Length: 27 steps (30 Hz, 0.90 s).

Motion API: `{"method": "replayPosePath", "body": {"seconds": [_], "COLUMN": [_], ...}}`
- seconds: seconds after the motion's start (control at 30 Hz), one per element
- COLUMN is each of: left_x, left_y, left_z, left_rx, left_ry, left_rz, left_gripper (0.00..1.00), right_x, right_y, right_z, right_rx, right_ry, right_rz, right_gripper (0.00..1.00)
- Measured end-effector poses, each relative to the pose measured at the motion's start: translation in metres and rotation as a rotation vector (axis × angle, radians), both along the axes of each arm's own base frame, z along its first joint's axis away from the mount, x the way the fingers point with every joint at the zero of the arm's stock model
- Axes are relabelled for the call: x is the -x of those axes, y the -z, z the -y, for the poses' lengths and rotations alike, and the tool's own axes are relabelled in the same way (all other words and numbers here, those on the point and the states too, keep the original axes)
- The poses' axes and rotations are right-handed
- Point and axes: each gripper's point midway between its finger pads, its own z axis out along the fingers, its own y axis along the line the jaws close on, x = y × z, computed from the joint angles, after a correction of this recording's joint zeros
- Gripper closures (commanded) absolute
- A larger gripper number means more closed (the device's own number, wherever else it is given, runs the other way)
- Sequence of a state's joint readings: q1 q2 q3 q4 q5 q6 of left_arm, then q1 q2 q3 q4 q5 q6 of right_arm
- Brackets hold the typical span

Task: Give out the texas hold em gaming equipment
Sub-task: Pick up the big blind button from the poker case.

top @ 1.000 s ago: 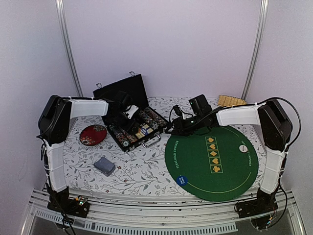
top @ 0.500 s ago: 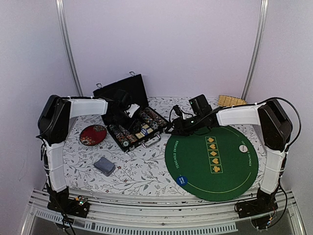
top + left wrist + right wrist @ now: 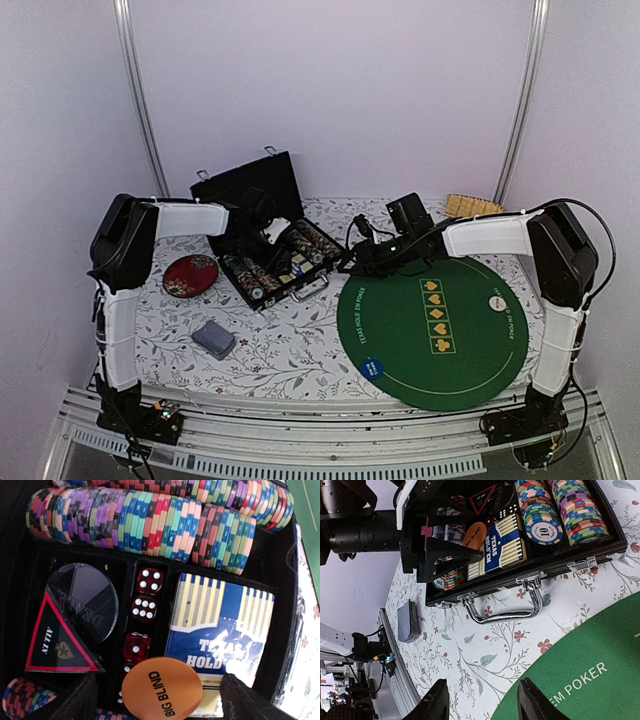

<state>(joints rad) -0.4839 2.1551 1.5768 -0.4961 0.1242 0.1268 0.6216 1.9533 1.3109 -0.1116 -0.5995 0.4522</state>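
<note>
My left gripper [image 3: 160, 702] is down inside the open black case [image 3: 300, 285] and stands open. An orange BIG BLIND button [image 3: 161, 687] stands on edge between its fingers, with a gap on both sides. Rows of striped poker chips [image 3: 150, 525], red dice [image 3: 145, 600], a blue card box [image 3: 220, 625] and a dark dealer disc [image 3: 87, 600] fill the case. A grey-blue deck of cards [image 3: 214, 338] lies on the cloth at front left. My right gripper [image 3: 485, 705] hovers open and empty over the cloth, just in front of the case handle [image 3: 505, 612].
The round green poker mat [image 3: 430, 340] covers the right half of the table, with a blue disc [image 3: 372, 367] at its near edge and a white disc [image 3: 497, 301] at right. A dark-red dish [image 3: 190, 275] sits left of the case. The case lid [image 3: 250, 180] stands upright behind.
My left arm has shifted a little to the right over the case, with its gripper still in the tray. The right arm has not moved.
</note>
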Motion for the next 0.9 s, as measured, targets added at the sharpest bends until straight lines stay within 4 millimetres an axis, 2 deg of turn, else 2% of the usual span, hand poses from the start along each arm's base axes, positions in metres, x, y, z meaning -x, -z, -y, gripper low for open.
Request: {"method": "replayPosePath", "body": {"seconds": [0.3, 0.53, 0.9], "left_x": [0.003, 0.005, 0.006], "left_y": [0.001, 0.003, 0.004], "left_z": [0.005, 0.01, 0.01], "left_rx": [0.024, 0.049, 0.044], "left_ry": [0.014, 0.027, 0.016], "left_rz": [-0.021, -0.039, -0.044], "left_gripper": [0.27, 0.26, 0.49], "right_x": [0.0, 0.0, 0.002], "right_y": [0.0, 0.0, 0.004], "right_z": [0.0, 0.0, 0.002], "right_rx": [-0.001, 0.0, 0.004], "right_ry": [-0.001, 0.0, 0.001], "right_rz": [0.0, -0.001, -0.007], "right_gripper": [0.51, 0.51, 0.51]}}
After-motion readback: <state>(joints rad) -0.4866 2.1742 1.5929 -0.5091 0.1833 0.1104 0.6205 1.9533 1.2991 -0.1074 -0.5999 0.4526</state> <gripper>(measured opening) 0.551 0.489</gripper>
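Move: Between the left hand's open fingers lies the big blind button, about 1 cm below the hand point. The card box lies some 5 cm to the hand's right and 1 cm back; the dice sit about 4 cm ahead and 2 cm right, and the dealer button roughly 7 cm straight ahead, all slightly below the hand. From the waiting right hand, the big blind button is about 13 cm left, 5 cm ahead and 8 cm down. Easing right and slightly back by about 1 cm towards the card box, the left hand tilts a few degrees and stays low in the case. Its fingers begin to close, pause, then close further from nearly wide to about half open, bringing both fingertips onto the opposite edges of the big blind button. ##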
